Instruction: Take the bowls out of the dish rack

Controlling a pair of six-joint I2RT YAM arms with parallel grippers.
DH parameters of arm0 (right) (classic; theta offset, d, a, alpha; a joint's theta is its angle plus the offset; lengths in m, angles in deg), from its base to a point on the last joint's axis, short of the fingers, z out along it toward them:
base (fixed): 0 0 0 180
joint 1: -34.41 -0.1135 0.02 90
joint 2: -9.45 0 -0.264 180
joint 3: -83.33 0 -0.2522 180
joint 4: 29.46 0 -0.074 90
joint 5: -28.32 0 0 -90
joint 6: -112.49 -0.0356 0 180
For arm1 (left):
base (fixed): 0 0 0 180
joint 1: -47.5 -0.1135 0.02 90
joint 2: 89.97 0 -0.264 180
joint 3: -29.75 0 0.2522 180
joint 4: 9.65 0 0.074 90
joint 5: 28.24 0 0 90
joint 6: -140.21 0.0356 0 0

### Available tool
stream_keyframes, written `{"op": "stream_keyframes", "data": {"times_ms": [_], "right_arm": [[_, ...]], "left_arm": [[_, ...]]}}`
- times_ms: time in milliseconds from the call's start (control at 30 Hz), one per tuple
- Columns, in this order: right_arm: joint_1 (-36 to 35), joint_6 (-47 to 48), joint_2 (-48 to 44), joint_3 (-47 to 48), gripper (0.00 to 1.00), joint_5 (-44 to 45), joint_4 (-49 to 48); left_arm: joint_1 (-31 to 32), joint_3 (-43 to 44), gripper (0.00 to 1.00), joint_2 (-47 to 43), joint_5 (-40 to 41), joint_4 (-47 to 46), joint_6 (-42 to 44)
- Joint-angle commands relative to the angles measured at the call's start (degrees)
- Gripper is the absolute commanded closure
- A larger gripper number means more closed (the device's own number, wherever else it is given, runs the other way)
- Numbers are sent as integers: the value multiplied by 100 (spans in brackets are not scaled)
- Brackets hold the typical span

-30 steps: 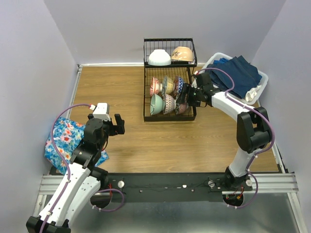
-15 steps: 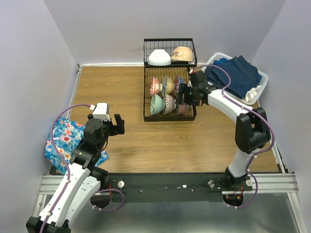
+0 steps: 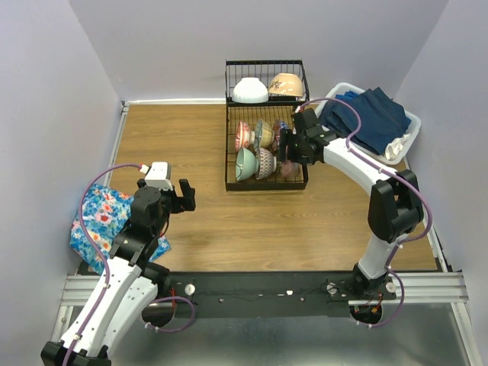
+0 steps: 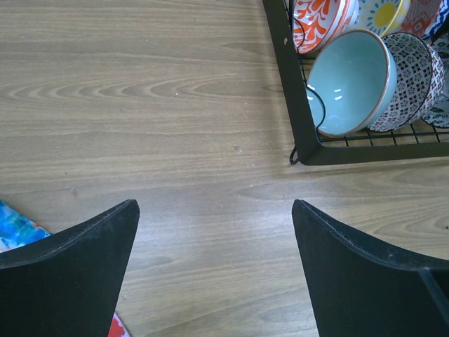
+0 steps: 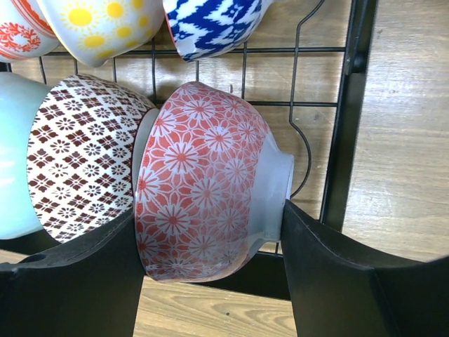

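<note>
The black wire dish rack (image 3: 265, 186) stands at the back of the table. A white bowl (image 3: 250, 91) and a beige bowl (image 3: 287, 85) lie upside down in its raised basket. Several patterned bowls stand on edge in the lower tray, among them a mint-green bowl (image 4: 347, 84). My right gripper (image 5: 210, 214) is shut on a red flower-patterned bowl (image 5: 203, 175), one finger at its rim and one at its foot, at the tray's front right corner. My left gripper (image 4: 214, 207) hangs open over bare wood, left of the rack.
A white plastic basket (image 3: 415, 126) of blue cloths sits right of the rack, close behind my right arm. A blue floral cloth (image 3: 99, 217) lies at the table's left edge beside my left arm. Walls close in the back and both sides.
My right gripper has risen a little and tilted, still holding the red flowered bowl. The left arm has stayed still.
</note>
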Motion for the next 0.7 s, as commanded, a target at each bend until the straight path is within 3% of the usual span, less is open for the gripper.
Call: {"op": "stream_keyframes", "data": {"times_ms": [0,433,667], "right_arm": [[-52,8,-430,88,88,186,-53],[-43,-141,-1378,-535,90,-43,-633],[-43,-466,-1949,-1097,90,-640,-1317]], "left_arm": [[22,15,1,-7,-99,-132,19],[40,444,1,1257,-1171,-642,-359],[180,779,1,1926,-1585,-1134,-903]]}}
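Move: The right hand already has the pink flowered bowl between its fingers, its middle about 1 cm ahead, 1 cm left and 2 cm below, low in the rack's near row. The brown-patterned bowl stands some 8 cm to that hand's left and level with it, the teal bowl about 15 cm left; the blue zigzag bowl is roughly 9 cm ahead and 2 cm left. From the empty left hand the pink bowl lies about 38 cm right, 12 ahead and 8 lower. Straight up for the most part, about 7 cm, with a drift back of 2 cm, the right hand draws the pink bowl away from the brown-patterned one beside it, keeping its pinch on foot and rim side while the wrist tips up some 10 degrees. The left hand, wide open, sets off right towards the rack by 5 cm and slightly forward, turning a little clockwise and tipping down. ##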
